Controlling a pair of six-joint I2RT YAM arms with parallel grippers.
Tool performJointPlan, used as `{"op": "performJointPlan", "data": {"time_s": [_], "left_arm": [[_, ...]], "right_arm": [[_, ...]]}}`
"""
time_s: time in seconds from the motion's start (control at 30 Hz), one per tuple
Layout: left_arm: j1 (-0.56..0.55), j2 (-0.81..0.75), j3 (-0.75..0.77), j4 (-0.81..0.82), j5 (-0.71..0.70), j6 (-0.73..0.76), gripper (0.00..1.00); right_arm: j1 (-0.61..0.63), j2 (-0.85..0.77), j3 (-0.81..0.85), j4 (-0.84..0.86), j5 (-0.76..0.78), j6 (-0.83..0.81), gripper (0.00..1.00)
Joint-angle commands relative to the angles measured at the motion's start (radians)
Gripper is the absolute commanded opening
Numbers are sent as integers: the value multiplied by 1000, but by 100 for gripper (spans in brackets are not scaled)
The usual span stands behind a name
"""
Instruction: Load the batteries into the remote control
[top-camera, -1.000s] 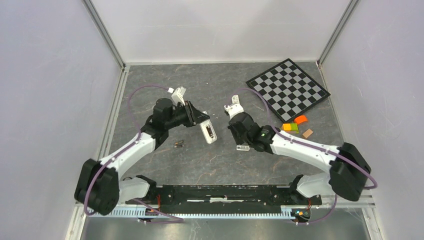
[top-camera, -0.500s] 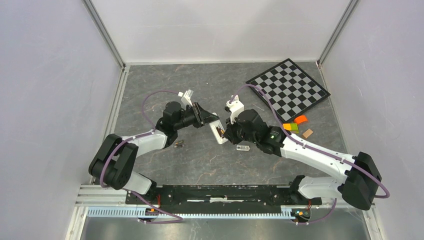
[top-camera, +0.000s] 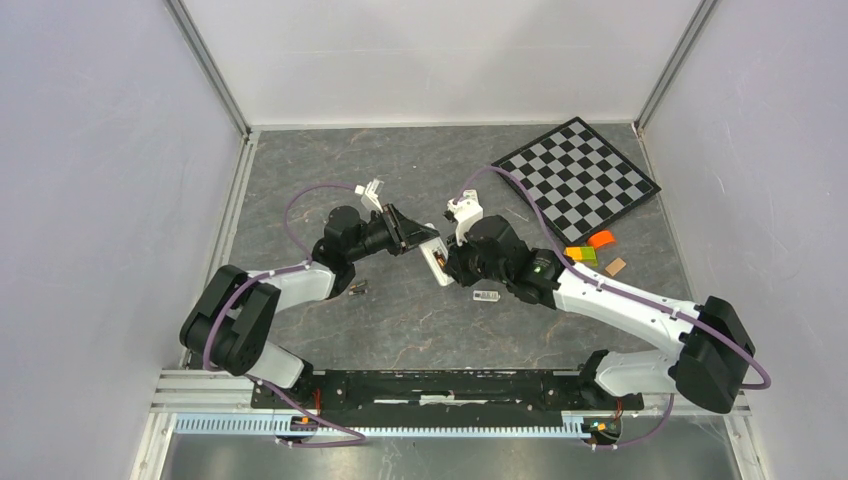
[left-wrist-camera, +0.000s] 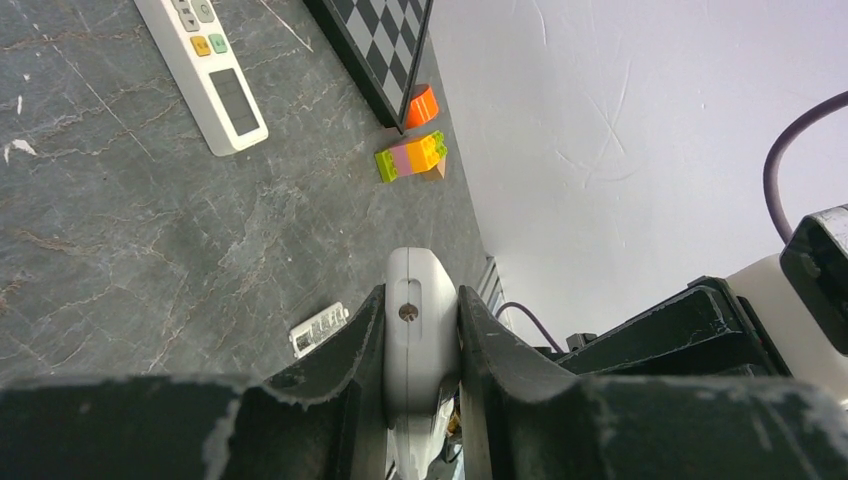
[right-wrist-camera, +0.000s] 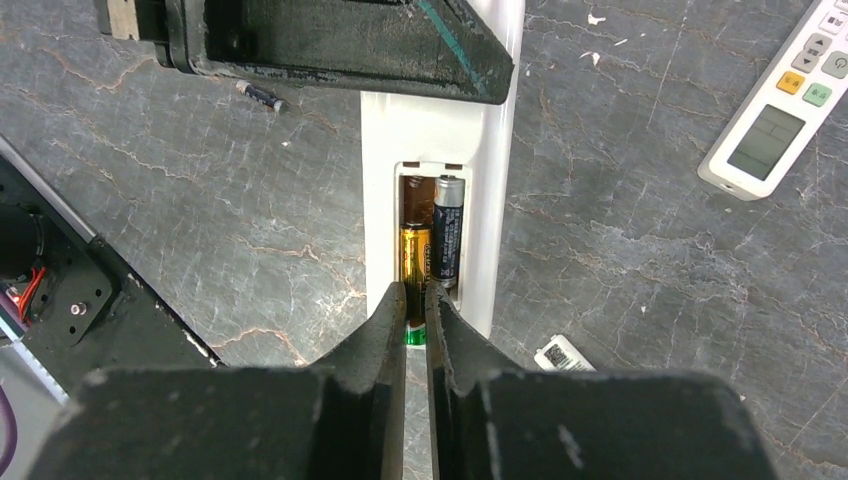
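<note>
My left gripper (left-wrist-camera: 420, 305) is shut on the white remote control (left-wrist-camera: 421, 272), gripping its edges and holding it above the table. The remote (right-wrist-camera: 440, 130) has its open battery compartment facing the right wrist view. A black battery (right-wrist-camera: 447, 230) lies in the right slot. A gold battery (right-wrist-camera: 414, 250) with a green end lies along the left slot, and my right gripper's closed fingertips are at its near end. In the top view the two grippers meet at the remote (top-camera: 436, 262) mid-table. Another small dark battery (top-camera: 357, 288) lies loose on the table.
A second white remote (left-wrist-camera: 200, 70) with a screen lies on the table. The small white cover piece (top-camera: 487, 296) rests beside the right gripper. A checkerboard (top-camera: 575, 178) and coloured blocks (top-camera: 590, 250) sit at the back right.
The left arm has carried the remote to the right, and the right gripper has moved left to meet it. The gold battery now sits at the compartment.
</note>
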Motion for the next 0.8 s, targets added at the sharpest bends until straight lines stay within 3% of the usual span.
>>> {"op": "performJointPlan", "data": {"time_s": [0.0,0.3,0.77], "left_arm": [[-3,8,5,107,42,-81,2],[-3,4,2,115,32,-132,2],[-1,-32,-6,135,4,-286,2]], "right_arm": [[-1,23,44,39,22,0,13],[-1,24,63,21,44,10,27],[-23,-182,-17,157,56,128,65]]}}
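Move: The remote's battery slot, held up by my left hand, has its middle about 2 cm ahead of my right fingertips and nearly level with them. They are already at the near end of the gold battery in it. The silver battery lies in the slot about 3 cm ahead. On the table some 14 cm lower, the battery cover is 3 cm back and 10 cm right, the other remote 17 cm ahead and 7 cm right. From my left hand the slot is roughly 6 cm back and 2 cm right. With my right fingertips at the gold battery's near end, I ease forward about 1 cm along the slot, a touch to the left, then spread my fingers well open, come off the battery and lift about 5 cm clear of the remote. My left hand keeps its grip on the remote's far end, rising some 1.5 cm late on and tilting about 10 degrees. ##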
